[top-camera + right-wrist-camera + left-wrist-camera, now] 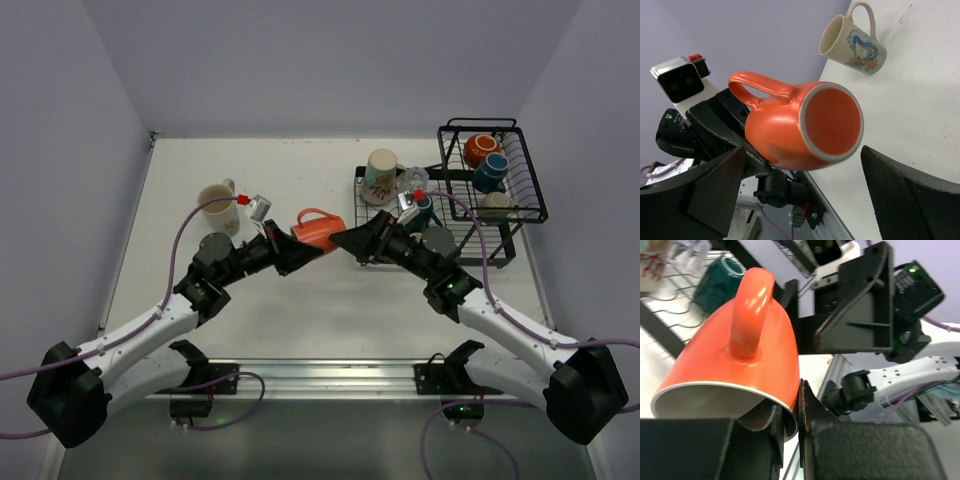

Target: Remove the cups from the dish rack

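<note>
My left gripper (pixel 303 250) is shut on the rim of an orange-red mug (pixel 318 228), one finger inside and one outside (pixel 790 410). It holds the mug on its side above the table. My right gripper (pixel 352 240) is open right beside the mug. In the right wrist view its fingers (pixel 910 195) stand wide apart around the mug's base (pixel 805 125) without touching it. The black wire dish rack (pixel 533 180) holds a patterned cream cup (pixel 381 168), a dark teal cup (pixel 720 282), an orange-red cup (pixel 480 148), a blue cup (pixel 490 172) and a beige cup (pixel 497 205).
A cream mug with a bird picture (pixel 215 198) stands on the table at the left, also in the right wrist view (pixel 852 42). The rack's flat tray (pixel 362 180) lies just behind my right gripper. A metal rail (pixel 320 372) runs along the table's near edge.
</note>
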You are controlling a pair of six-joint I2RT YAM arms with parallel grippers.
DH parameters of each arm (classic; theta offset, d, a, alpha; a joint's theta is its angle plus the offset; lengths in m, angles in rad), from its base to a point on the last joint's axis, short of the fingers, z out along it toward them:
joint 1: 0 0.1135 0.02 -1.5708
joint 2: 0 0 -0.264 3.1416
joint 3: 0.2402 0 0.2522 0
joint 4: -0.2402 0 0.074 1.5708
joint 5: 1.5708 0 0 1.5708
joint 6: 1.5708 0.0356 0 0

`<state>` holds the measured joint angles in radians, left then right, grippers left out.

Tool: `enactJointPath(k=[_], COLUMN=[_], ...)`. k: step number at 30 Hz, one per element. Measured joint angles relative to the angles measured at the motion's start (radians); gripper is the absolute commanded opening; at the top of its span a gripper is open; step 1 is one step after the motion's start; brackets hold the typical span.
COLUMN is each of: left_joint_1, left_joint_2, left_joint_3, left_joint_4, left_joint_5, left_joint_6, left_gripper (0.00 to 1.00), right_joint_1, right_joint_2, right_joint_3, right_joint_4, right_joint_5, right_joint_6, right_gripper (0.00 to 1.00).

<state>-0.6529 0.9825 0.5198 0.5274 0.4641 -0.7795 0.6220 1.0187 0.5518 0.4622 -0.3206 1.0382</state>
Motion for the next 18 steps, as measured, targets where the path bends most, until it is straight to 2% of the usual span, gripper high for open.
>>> enactJointPath(k=[7, 10, 12, 15, 18], left_joint_1=[0.004, 0.002, 0.002, 0.003, 0.005], left_joint_2=[-0.195, -0.198, -0.121, 0.075, 0.257], left_joint_3=[-0.028, 0.04, 0.168, 0.41, 0.61], left_joint_4=[-0.113, -0.269, -0.443, -0.676, -0.845], left_joint_5=[-0.075, -0.164, -0.26, -0.414, -0.543], left_joint_6=[0.045, 0.117, 0.177, 0.27, 0.35], left_gripper=[0.0, 0.0, 0.0, 0.0, 0.0], right_joint_1=[-0.087, -0.093, -0.092, -0.092, -0.092], right_joint_2=[-0.097, -0.125, -0.136, -0.138, -0.146], right_joint_3=[-0.014, -0.013, -0.003, 0.02, 0.033], right_joint_4=[0.002, -0.016, -0.074, -0.177, -0.267], right_joint_5=[-0.012, -0.011, -0.002, 0.045, 0.092], right_joint_6=[-0.002, -0.016, -0.046, -0.098, -0.145], right_gripper=[0.99, 0.99, 0.99, 0.99, 0.99])
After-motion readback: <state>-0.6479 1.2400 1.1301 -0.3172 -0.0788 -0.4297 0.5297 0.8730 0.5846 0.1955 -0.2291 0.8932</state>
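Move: The left gripper already holds the orange cup; the beige mug stands on the open table about 17 cm ahead of it, 24 cm to its left and 21 cm lower. The tall mug in the rack is 25 cm ahead, 17 cm right and 14 cm below that gripper. From the empty right gripper, the teal cup in the rack is about 15 cm ahead, 20 cm right and 17 cm down, and the tall mug 21 cm ahead, 9 cm right and 13 cm down. Bring the left gripper, fingers still shut on the orange cup, a few centimetres left and slightly up away from the right one, then swing it about 11 cm forward towards the beige mug's side of the table, settling back to its starting height while the fingers turn counter-clockwise and tip down some 30 degrees. Draw the right gripper, kept wide open, 5 cm right towards the rack, rising and then sinking again. ##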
